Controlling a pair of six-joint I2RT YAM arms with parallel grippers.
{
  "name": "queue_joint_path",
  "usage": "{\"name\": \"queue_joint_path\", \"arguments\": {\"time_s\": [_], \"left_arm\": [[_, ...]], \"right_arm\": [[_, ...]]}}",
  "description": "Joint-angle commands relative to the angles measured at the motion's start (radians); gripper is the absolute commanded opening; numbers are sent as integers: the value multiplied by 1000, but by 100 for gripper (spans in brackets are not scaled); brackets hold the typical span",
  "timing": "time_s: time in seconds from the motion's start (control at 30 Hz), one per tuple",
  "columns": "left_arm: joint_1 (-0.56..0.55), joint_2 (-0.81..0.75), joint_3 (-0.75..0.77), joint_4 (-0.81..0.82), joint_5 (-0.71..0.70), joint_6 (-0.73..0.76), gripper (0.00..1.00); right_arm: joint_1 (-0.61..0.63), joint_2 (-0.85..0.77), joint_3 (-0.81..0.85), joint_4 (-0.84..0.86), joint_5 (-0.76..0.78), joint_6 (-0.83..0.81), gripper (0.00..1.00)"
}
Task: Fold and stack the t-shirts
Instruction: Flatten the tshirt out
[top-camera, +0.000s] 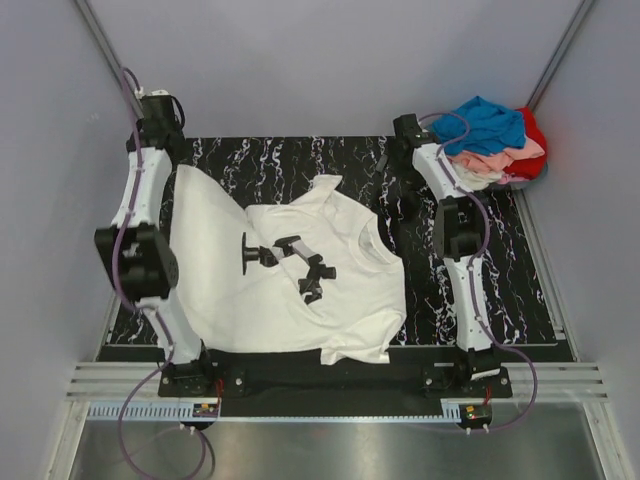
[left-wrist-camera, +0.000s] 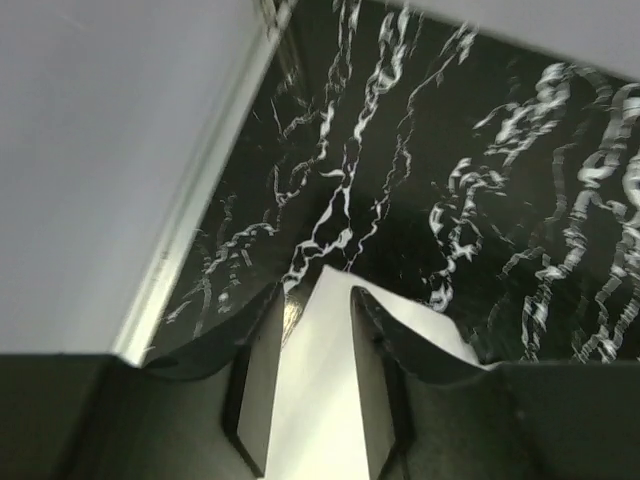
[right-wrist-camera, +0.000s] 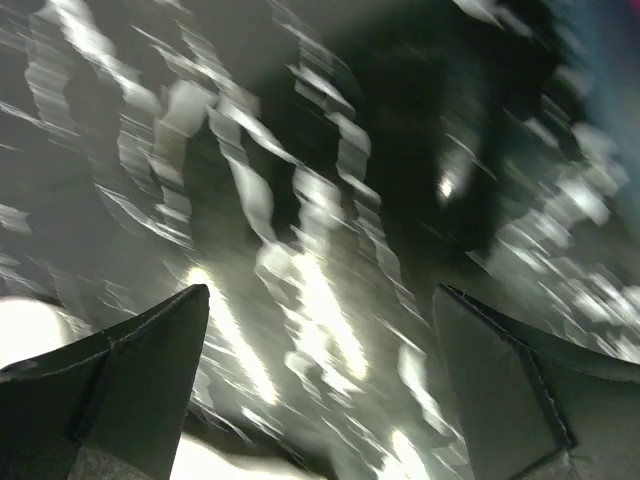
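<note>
A cream-white t-shirt (top-camera: 290, 290) with a dark print lies spread face up on the black marble table (top-camera: 270, 160). My left gripper (top-camera: 172, 160) is at the shirt's far left corner and is opening. In the left wrist view the white cloth (left-wrist-camera: 320, 380) runs up between the parted fingers (left-wrist-camera: 385, 350), around my left gripper (left-wrist-camera: 315, 290). My right gripper (top-camera: 395, 180) hovers by the shirt's right sleeve. It is open and empty (right-wrist-camera: 320, 290) over bare marble, with white cloth (right-wrist-camera: 30, 320) at its lower left. The right wrist view is blurred.
A pile of t-shirts sits at the far right corner: blue (top-camera: 485, 125) on top, red (top-camera: 535, 135), pink (top-camera: 500, 160) and cream (top-camera: 480, 178). Grey walls close in the table on three sides. A metal rail (top-camera: 330, 385) runs along the near edge.
</note>
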Motion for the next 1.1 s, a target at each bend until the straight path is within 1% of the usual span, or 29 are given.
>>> {"name": "queue_joint_path", "arguments": {"time_s": [0.0, 0.03, 0.07, 0.1, 0.13, 0.17, 0.2, 0.23, 0.27, 0.33, 0.37, 0.4, 0.47, 0.5, 0.53, 0.57, 0.6, 0.63, 0.67, 0.7, 0.77, 0.8, 0.93, 1.0, 1.07], "left_arm": [[84, 234, 256, -337, 180, -195, 40], [85, 236, 243, -319, 187, -203, 44], [85, 215, 216, -299, 198, -223, 60], [83, 186, 150, -279, 207, -232, 68], [81, 122, 119, -248, 219, -251, 75], [77, 89, 91, -243, 218, -257, 90], [75, 33, 56, -245, 212, -263, 91], [75, 7, 41, -259, 209, -266, 91], [77, -18, 22, -265, 209, -265, 91], [77, -98, -42, -277, 213, -257, 91], [77, -128, -71, -277, 212, -252, 91], [77, -188, -135, -280, 215, -249, 90], [74, -257, -217, -277, 218, -251, 89], [72, -332, -301, -280, 222, -252, 88], [71, -374, -346, -277, 232, -261, 88], [69, -420, -390, -274, 238, -269, 88], [69, -510, -482, -266, 253, -275, 88], [69, -555, -524, -260, 277, -294, 88], [66, -599, -562, -257, 288, -297, 88], [65, -680, -626, -256, 304, -301, 88], [63, -754, -688, -266, 304, -311, 88], [62, -809, -700, -272, 327, -308, 88], [63, -900, -743, -306, 311, -277, 88], [63, -937, -775, -309, 261, -283, 89], [63, -955, -795, -302, 246, -303, 89]], "right_arm": [[-7, -297, -76, 145, 32, 6, 100], [-6, -305, -24, 89, 6, 1, 100], [2, -311, -4, 60, -2, -11, 100], [11, -326, 1, 35, -2, -17, 100], [22, -383, -52, 24, 1, -17, 99], [47, -423, -112, 45, -2, -25, 99], [64, -470, -184, 121, -8, -24, 100], [77, -553, -337, 165, -17, -22, 100], [103, -587, -404, 205, -34, -13, 99], [121, -618, -505, 239, -80, -4, 97], [134, -610, -513, 231, -88, -2, 95], [152, -601, -518, 223, -100, -8, 93], [176, -555, -507, 207, -125, -28, 82], [198, -537, -499, 202, -154, -39, 77], [204, -487, -464, 188, -157, -47, 71], [210, -459, -438, 168, -157, -54, 69], [215, -428, -409, 129, -154, -60, 69], [223, -372, -356, 110, -143, -63, 69], [224, -350, -331, 95, -131, -70, 71], [223, -327, -296, 84, -125, -73, 71], [223, -276, -272, 82, -116, -85, 71], [223, -258, -242, 76, -97, -91, 71], [223, -160, -165, 48, -63, -135, 74], [223, -129, -136, 41, -68, -140, 74], [223, -89, -121, 33, -76, -146, 74]]}}
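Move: At the left fingertips, about 3 cm below the hand point, is the raised far hem corner of the white t-shirt. The shirt's near hem corner is some 35 cm back and 9 cm right, 26 cm down. From the right hand, the far sleeve lies about 19 cm left, 5 cm back and 5 cm below; the neckline is 18 cm back and 5 cm left, the clothes basket some 25 cm right and 3 cm ahead. Letting the hem corner go, the left hand opens wide while dipping about 15 cm, climbs back, then draws back over the hem side towards the near corner, ending some 26 cm back and rolled with its left side down. The empty right hand arcs up over 20 cm and down to its old height, 13 cm left and 7 cm back, towards the far sleeve, turning 20 degrees counter-clockwise and partly closing. ##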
